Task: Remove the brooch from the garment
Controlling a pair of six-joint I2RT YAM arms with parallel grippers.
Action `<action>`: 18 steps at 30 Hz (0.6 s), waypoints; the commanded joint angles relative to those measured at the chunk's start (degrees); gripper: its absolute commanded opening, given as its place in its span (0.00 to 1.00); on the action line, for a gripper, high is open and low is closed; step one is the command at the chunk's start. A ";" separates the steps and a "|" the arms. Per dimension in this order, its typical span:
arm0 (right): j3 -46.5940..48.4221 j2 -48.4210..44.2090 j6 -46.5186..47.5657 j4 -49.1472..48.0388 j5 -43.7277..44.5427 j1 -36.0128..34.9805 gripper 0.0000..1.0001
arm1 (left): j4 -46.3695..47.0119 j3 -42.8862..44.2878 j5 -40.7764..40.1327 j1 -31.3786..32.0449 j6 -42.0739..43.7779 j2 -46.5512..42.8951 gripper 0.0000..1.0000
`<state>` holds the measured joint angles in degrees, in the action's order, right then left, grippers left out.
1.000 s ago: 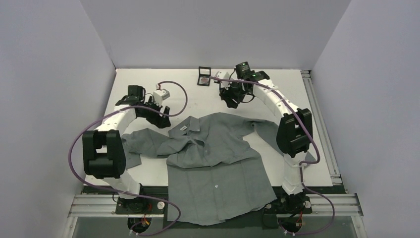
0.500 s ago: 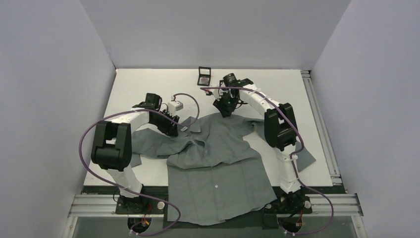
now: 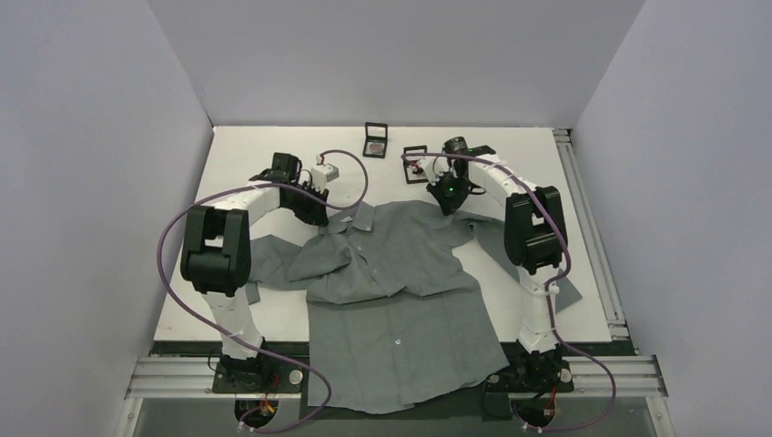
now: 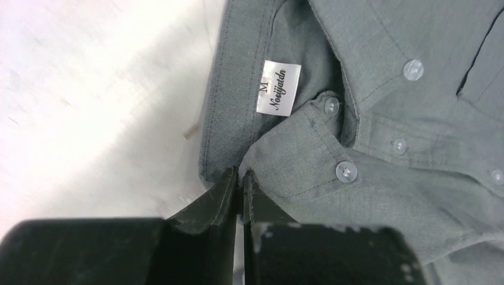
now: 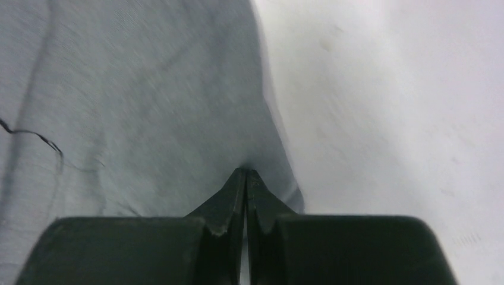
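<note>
The garment (image 3: pixel 391 273), a grey collared shirt, lies crumpled across the table, its left sleeve lying out to the left, bunched near the shoulder. My left gripper (image 3: pixel 319 212) (image 4: pixel 241 176) is shut on the collar's corner, just below the white size label (image 4: pixel 278 87). My right gripper (image 3: pixel 449 202) (image 5: pixel 246 173) is shut on the cloth (image 5: pixel 148 101) at the shirt's far right shoulder edge, which puckers at the tips. White buttons (image 4: pixel 345 171) run down the placket. The brooch is hidden: none shows on the visible cloth.
Two small square black boxes (image 3: pixel 375 139) (image 3: pixel 416 152) stand open on the white table (image 3: pixel 264 146) beyond the collar; the left one holds a round brownish disc. The shirt's hem hangs over the near table edge (image 3: pixel 401 382). Grey walls enclose three sides.
Both grippers went from open to shut. The left one moved right onto the collar, the right one came down onto the shoulder edge. The collar has shifted slightly toward the back.
</note>
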<state>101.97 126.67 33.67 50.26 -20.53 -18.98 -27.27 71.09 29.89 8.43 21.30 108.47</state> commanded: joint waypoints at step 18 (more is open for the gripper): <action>1.81 -7.94 0.04 -0.29 5.79 8.70 0.30 | 11.61 23.43 -13.38 1.13 -2.93 12.37 0.45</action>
<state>102.24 120.84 32.53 46.63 -15.22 -13.41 -18.46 90.54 19.73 10.44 18.55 122.19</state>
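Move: At the collar end of the garment, the left hand already pinches cloth close above the table; the left open case lies some 29 cm ahead and 17 cm to its right, the collar label 2 cm ahead and 7 cm right. The right hand, shut at the garment's right shoulder, has the right open case about 17 cm ahead and 10 cm left, and the left case 25 cm ahead and 23 cm left. All lie a couple of centimetres below the hands. Drawing the pinched collar edge forward over the bare table, the left hand travels roughly 12 cm towards the left case, its fingers tilting up about 15 degrees, then starts to open. The right hand goes forward and up, and to the right away from the shoulder, about 4–5 cm each way, tilts its fingertips forward and also parts its fingers, coming free of the cloth. ##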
